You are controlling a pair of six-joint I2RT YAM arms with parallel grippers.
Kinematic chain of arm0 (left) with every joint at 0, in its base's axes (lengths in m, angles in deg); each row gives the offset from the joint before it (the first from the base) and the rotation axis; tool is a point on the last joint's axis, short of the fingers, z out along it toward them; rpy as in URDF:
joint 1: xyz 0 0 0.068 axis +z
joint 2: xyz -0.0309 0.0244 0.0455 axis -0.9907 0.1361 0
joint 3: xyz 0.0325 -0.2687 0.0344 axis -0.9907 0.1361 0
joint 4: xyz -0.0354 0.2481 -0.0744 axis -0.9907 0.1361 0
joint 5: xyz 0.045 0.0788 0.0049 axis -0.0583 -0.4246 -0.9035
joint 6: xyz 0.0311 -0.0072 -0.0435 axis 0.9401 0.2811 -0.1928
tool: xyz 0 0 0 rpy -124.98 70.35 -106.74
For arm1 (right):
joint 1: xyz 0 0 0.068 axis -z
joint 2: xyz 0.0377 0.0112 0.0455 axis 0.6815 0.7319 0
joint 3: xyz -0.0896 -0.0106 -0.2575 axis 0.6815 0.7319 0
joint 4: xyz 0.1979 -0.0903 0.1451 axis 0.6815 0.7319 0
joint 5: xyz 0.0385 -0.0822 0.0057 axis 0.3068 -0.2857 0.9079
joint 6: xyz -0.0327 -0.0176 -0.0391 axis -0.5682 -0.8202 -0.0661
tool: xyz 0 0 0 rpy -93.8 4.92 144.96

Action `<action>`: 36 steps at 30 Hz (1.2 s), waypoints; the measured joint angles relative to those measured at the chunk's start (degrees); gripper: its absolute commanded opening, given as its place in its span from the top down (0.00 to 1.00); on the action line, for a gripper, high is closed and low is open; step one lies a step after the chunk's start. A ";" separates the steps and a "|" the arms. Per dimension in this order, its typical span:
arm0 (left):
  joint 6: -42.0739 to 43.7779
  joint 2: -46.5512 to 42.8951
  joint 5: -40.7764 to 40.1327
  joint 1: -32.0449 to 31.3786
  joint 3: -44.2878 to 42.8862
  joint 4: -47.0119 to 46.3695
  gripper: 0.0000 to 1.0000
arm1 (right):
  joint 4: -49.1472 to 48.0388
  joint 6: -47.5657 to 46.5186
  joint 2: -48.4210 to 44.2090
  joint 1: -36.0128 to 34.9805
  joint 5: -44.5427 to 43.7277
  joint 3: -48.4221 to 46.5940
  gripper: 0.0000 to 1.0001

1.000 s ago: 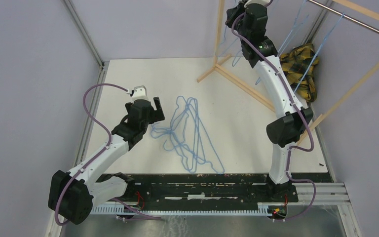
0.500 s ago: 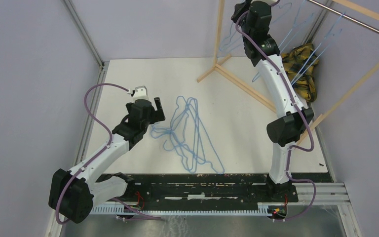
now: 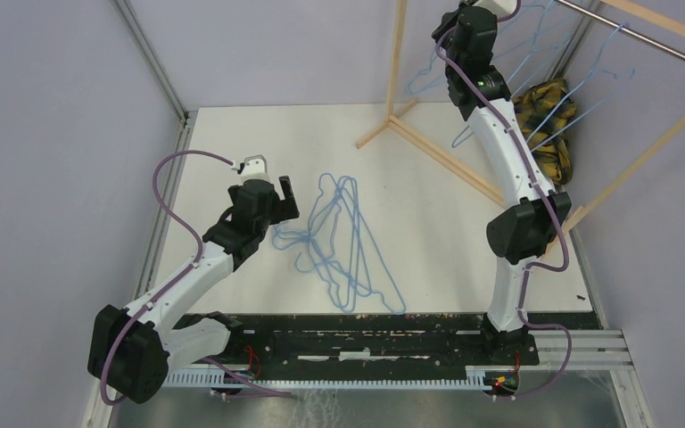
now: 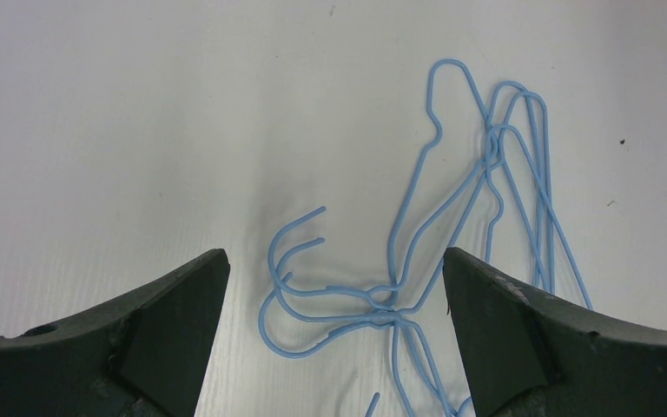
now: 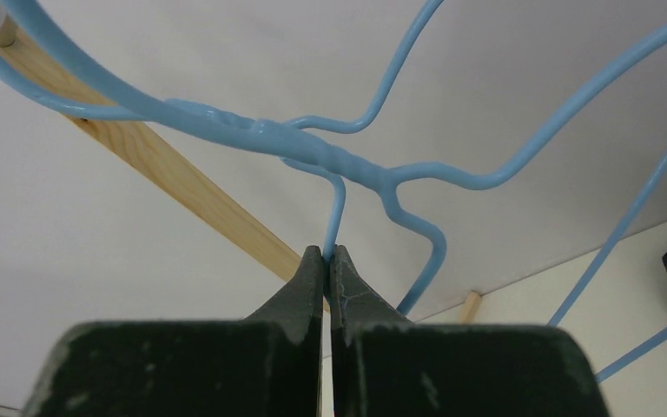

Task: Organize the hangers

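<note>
Several light-blue wire hangers (image 3: 343,241) lie tangled on the white table; their hooks (image 4: 304,295) show in the left wrist view. My left gripper (image 3: 272,185) hovers just left of the pile, open, with the hooks lying between its fingers (image 4: 334,261) below them. High at the back, my right gripper (image 3: 479,11) is shut (image 5: 330,254) on the thin wire of one hanger (image 5: 313,148), gripping just below its twisted neck. That hanger (image 3: 421,82) hangs beside the arm. More hangers (image 3: 571,89) hang from the metal rod (image 3: 651,37).
The wooden rack frame has an upright post (image 3: 399,62) and a slanted base bar (image 3: 437,152) on the table at the back. A yellow-black plaid cloth (image 3: 548,111) lies behind the right arm. Grey walls close in on both sides.
My right gripper has moved to the right with its hanger, nearer the metal rod. The left arm and the pile on the table have not moved.
</note>
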State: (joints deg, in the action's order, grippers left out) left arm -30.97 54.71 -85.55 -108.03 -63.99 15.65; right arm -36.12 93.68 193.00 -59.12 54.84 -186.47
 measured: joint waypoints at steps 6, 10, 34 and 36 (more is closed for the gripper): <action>0.00 0.00 0.20 0.00 0.11 -0.35 0.00 | -0.96 0.31 -3.76 0.92 -0.57 5.09 0.98; 0.00 0.00 0.33 -0.02 0.33 -0.63 0.00 | -0.70 0.63 -4.59 1.33 -0.98 5.86 0.77; 0.00 0.00 0.31 -0.17 0.46 -0.83 0.00 | 2.86 -3.23 -27.45 -2.69 8.15 26.43 0.21; 0.00 0.00 0.31 -0.17 0.46 -0.83 0.00 | 2.73 -5.09 -32.13 -4.07 8.28 29.22 0.21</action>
State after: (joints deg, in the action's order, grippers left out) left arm -30.97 54.71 -85.25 -108.20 -63.53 14.82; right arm -33.38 88.59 160.87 -63.19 63.13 -157.24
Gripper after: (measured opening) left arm 0.997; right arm 0.784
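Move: The right hand pinches the fourth hanger just below its neck, the hook reaching up to the metal rod, which passes about 10 cm above the hand and 2 cm ahead. Another hung hanger's neck is some 18 cm right and 6 back, 6 cm up; the wooden post stands roughly 10 cm left and 10 ahead. From the left hand, that stretch of rod is about 30 cm ahead, 29 right and 40 higher. Easing about 2 cm right and a little back with the hanger still pinched, the right hand opens its fingers wide and lets go of it. While opening, it comes back left and sinks some 2.5 cm. Then it pulls away quickly, about 14 cm straight back towards its base, rising 6 cm from its lowest point and turning some 10 degrees counter-clockwise. ##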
